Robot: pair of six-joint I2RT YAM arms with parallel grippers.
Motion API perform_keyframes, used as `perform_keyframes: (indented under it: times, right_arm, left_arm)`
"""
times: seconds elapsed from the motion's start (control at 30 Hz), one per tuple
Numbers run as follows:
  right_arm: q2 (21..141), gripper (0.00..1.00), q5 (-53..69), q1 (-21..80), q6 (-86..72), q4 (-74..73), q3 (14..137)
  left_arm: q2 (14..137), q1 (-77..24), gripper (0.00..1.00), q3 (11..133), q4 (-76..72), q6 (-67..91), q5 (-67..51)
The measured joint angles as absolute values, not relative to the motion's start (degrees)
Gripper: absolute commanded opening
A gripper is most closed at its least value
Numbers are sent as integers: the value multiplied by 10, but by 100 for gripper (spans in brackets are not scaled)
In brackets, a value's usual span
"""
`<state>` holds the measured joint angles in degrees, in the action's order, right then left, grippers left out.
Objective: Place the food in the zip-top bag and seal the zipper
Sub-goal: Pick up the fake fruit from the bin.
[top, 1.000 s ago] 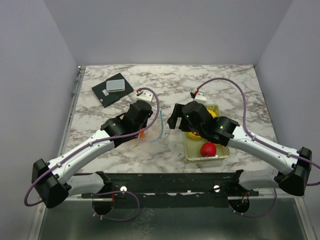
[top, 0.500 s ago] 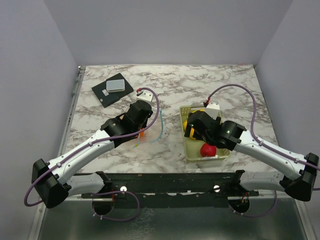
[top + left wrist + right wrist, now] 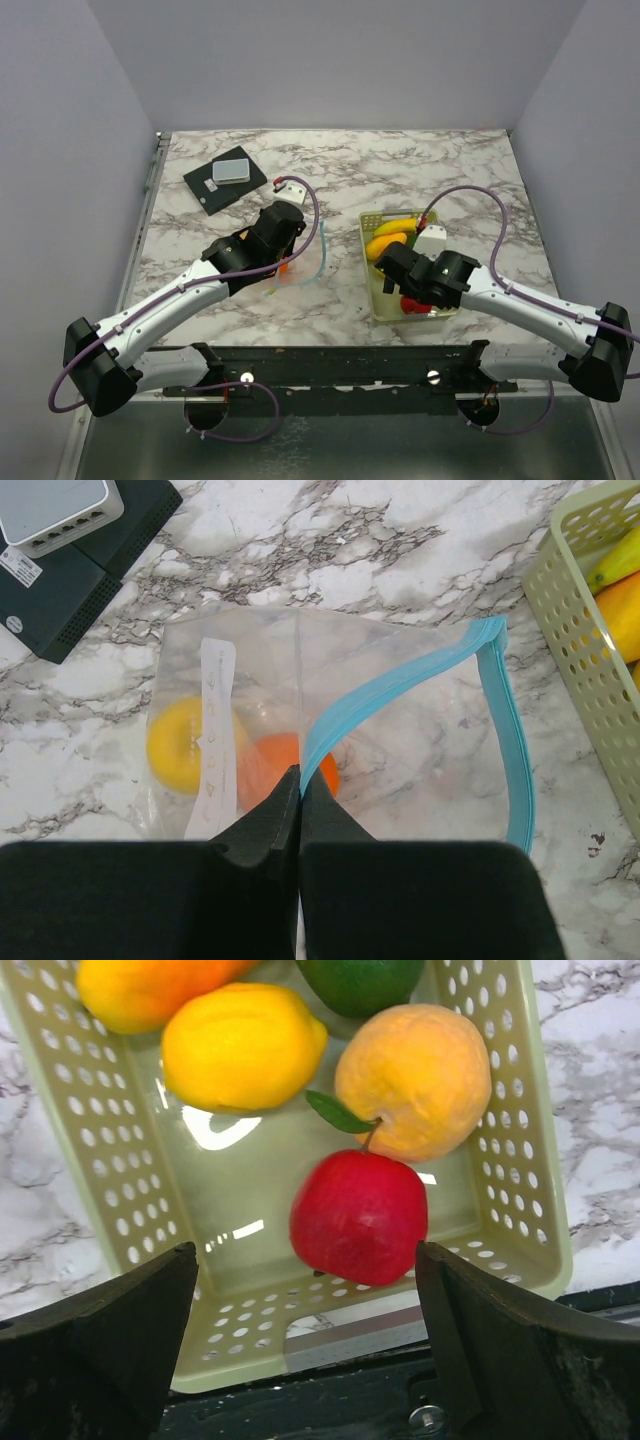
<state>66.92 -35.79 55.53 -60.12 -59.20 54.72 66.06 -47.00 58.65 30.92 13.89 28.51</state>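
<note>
The clear zip-top bag (image 3: 400,710) lies on the marble table with its mouth gaping. My left gripper (image 3: 300,780) is shut on the light blue zipper (image 3: 400,675) at the near lip. A yellow fruit (image 3: 175,745) and an orange ball (image 3: 275,760) lie inside the bag. In the top view the left gripper (image 3: 285,262) sits at the bag (image 3: 308,255). My right gripper (image 3: 305,1260) hangs open over the near end of the green basket (image 3: 130,1190), with a red apple (image 3: 358,1215) just ahead of its fingers and untouched. A lemon (image 3: 240,1045) and a yellow-orange round fruit (image 3: 420,1080) lie beyond it.
The basket (image 3: 368,255) stands right of the bag, with a banana (image 3: 397,226) at its far end and a green fruit (image 3: 360,980) among the pieces. A black box (image 3: 222,185) with a white device (image 3: 232,169) on top sits at the back left.
My right arm has swung from beside the bag's mouth back over the basket's near end, and its jaws have opened a little wider. The left gripper and bag have not moved.
</note>
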Motion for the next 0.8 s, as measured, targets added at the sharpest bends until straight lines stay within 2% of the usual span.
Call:
perform_keyframes:
  times: [0.2, 0.53, 0.8]
  right_arm:
    - [669, 100, -357, 547, -611, -596, 515]
    - [675, 100, -339, 519, -615, -565, 461]
    - [679, 91, -308, 489, -599, -514, 430]
  left_arm:
    - [661, -470, 0, 587, 309, 139, 285]
    - [661, -470, 0, 587, 309, 139, 285]
    - [661, -470, 0, 587, 309, 139, 285]
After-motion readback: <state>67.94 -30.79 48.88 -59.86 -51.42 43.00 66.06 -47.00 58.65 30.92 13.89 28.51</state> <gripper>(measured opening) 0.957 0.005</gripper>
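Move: Some 8 cm below the right hand and 3 cm to its right, level with it fore and aft, lies the red apple in the bin. From the hand, the peach sits about 6 cm ahead and 7 cm right, the lemon about 9 cm ahead and 4 cm left, and the avocado 13 cm ahead and 3 cm right, all about 8 cm below. From the left hand, the apple is roughly 26 cm right, 10 cm back and 14 cm down. Sinking about 6 cm into the bin towards the red apple, the right hand first slants down and to its right by some 3 cm, drawing back slightly, then goes straight down so the wide-open fingers come to either side of the apple. The fingers tip a few degrees steeper and don't yet close. The left hand stays put, still pinching the bag's zipper edge. ##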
